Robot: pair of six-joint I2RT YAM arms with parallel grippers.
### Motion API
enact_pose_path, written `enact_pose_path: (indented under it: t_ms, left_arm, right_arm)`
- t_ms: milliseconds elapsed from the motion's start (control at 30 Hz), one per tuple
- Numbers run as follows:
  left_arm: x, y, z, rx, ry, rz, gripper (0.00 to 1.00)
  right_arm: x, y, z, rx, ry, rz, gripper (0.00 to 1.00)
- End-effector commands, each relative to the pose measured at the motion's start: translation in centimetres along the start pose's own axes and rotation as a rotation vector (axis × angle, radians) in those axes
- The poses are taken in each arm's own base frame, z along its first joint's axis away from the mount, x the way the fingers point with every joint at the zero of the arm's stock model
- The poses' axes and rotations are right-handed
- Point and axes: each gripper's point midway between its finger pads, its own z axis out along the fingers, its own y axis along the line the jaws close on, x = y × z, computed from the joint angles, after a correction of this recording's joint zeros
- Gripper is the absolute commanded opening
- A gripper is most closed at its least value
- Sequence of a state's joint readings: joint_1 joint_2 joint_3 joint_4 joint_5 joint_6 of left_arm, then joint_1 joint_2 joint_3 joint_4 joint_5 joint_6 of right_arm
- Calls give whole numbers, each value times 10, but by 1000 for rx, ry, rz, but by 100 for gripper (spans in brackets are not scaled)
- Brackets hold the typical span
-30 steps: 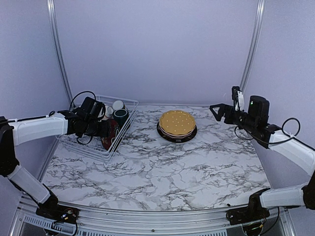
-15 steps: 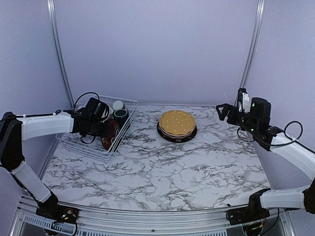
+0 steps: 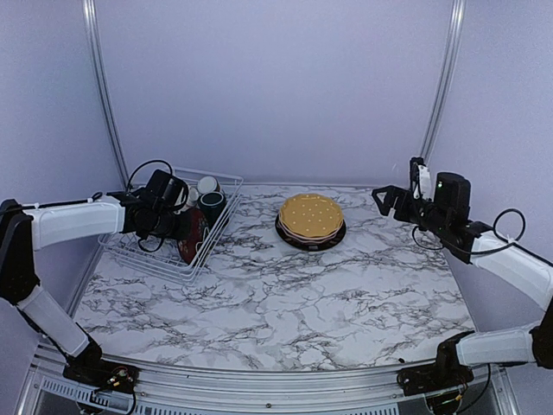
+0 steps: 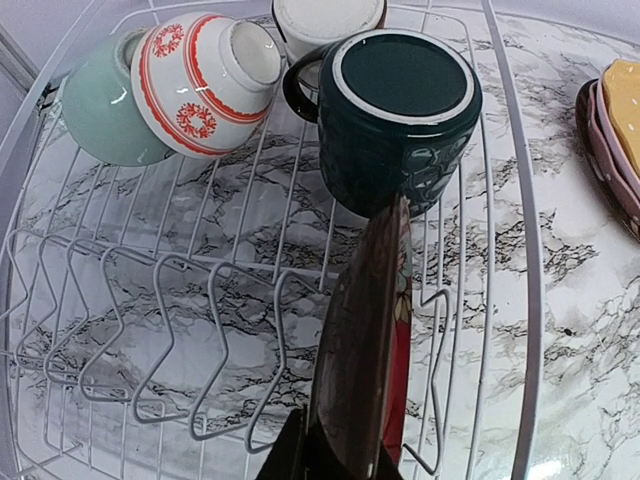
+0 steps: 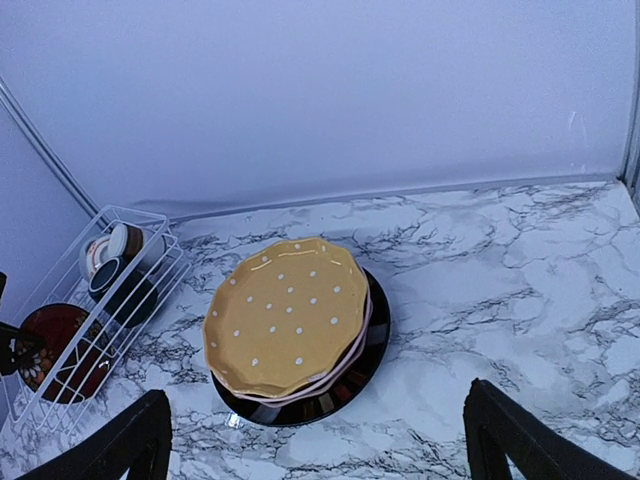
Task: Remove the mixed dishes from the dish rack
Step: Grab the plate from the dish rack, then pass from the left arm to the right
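The dish rack (image 3: 216, 232) stands at the far left of the table. A dark red floral plate (image 4: 365, 340) stands on edge between its prongs, and my left gripper (image 4: 340, 455) is shut on that plate's near rim. Behind it lie a dark teal mug (image 4: 400, 110), a white cup with red patterns (image 4: 205, 85), a pale green bowl (image 4: 100, 115) and another pale cup (image 4: 325, 18). My right gripper (image 5: 318, 450) hangs open above the table's right side, holding nothing. It faces a stack with a scalloped orange-yellow plate (image 5: 285, 315) on top and a black plate (image 5: 350, 395) beneath.
The plate stack (image 3: 310, 216) sits at the middle back of the marble table (image 3: 285, 303). A pink rim shows between its top and bottom plates. Purple walls close off the back and sides, with metal rails in the corners.
My left gripper's jaws have closed onto the dark red plate's rim inside the rack. The right arm shifted slightly and is back near where it was.
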State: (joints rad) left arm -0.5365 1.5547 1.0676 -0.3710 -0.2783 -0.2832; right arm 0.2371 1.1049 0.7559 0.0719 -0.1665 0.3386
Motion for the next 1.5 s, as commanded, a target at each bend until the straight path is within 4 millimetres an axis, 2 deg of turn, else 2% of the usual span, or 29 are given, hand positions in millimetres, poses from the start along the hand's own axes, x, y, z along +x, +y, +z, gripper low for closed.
enact_pose_path:
  t_ms: [0,233,367,600,733,867,1033,1200,1300,1467]
  left_arm:
    - [-42,-4,-37,43,-125,-30,5]
    - [-68,-3,-74,76,-204,-44,5]
    - [-82,-8,-96,136,-254,-60,5]
    - [-98,-28,-129,303,-335,-82,5]
    - [-100,-42,-141,402,-366,-96,4]
    - [-97,-64,-156,572,-406,-121,4]
    - [-87,-86,-159,666,-402,-119,4]
    - [-78,-114,-165,766,-404,-93,3]
    - [-75,-125,-168,810,-409,-91,3]
    - [-72,-137,-166,839,-394,-82,3]
  right_arm:
    - [-7,20,5,-107,2,-23,98]
    - [1,51,15,-281,56,-41,98]
    - [8,68,26,-319,95,-53,98]
    - [27,123,43,-458,179,-93,93]
    - [35,154,47,-530,208,-101,90]
    - [46,185,50,-598,240,-95,87]
    - [62,215,50,-669,286,-81,84]
    - [72,234,49,-725,315,-66,79]
    - [75,240,48,-752,329,-49,76]
    - [77,247,45,-801,350,-8,61]
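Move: The left hand already grips the red plate by its rim in the rack, the plate's middle some 5 cm ahead, 3 cm right and 6 cm below. From this hand, the plate stack lies about 39 cm right, 17 cm ahead and 10 cm lower; the green mug about 16 cm ahead, 6 cm right. From the empty right hand the red plate is roughly 50 cm left, 6 cm ahead, 17 cm down; the stack about 15 cm left, 18 cm ahead. Straight up first, the left hand lifts the red plate out of the rack, rising about 14 cm in all, then carries it right and back over the rack's right side, rolling and swinging clockwise with its grip kept. The right hand sweeps some 24 cm left and slightly back to meet it, turning about 45 degrees counter-clockwise, its wide-open fingers narrowing by a third and still short of the plate. ##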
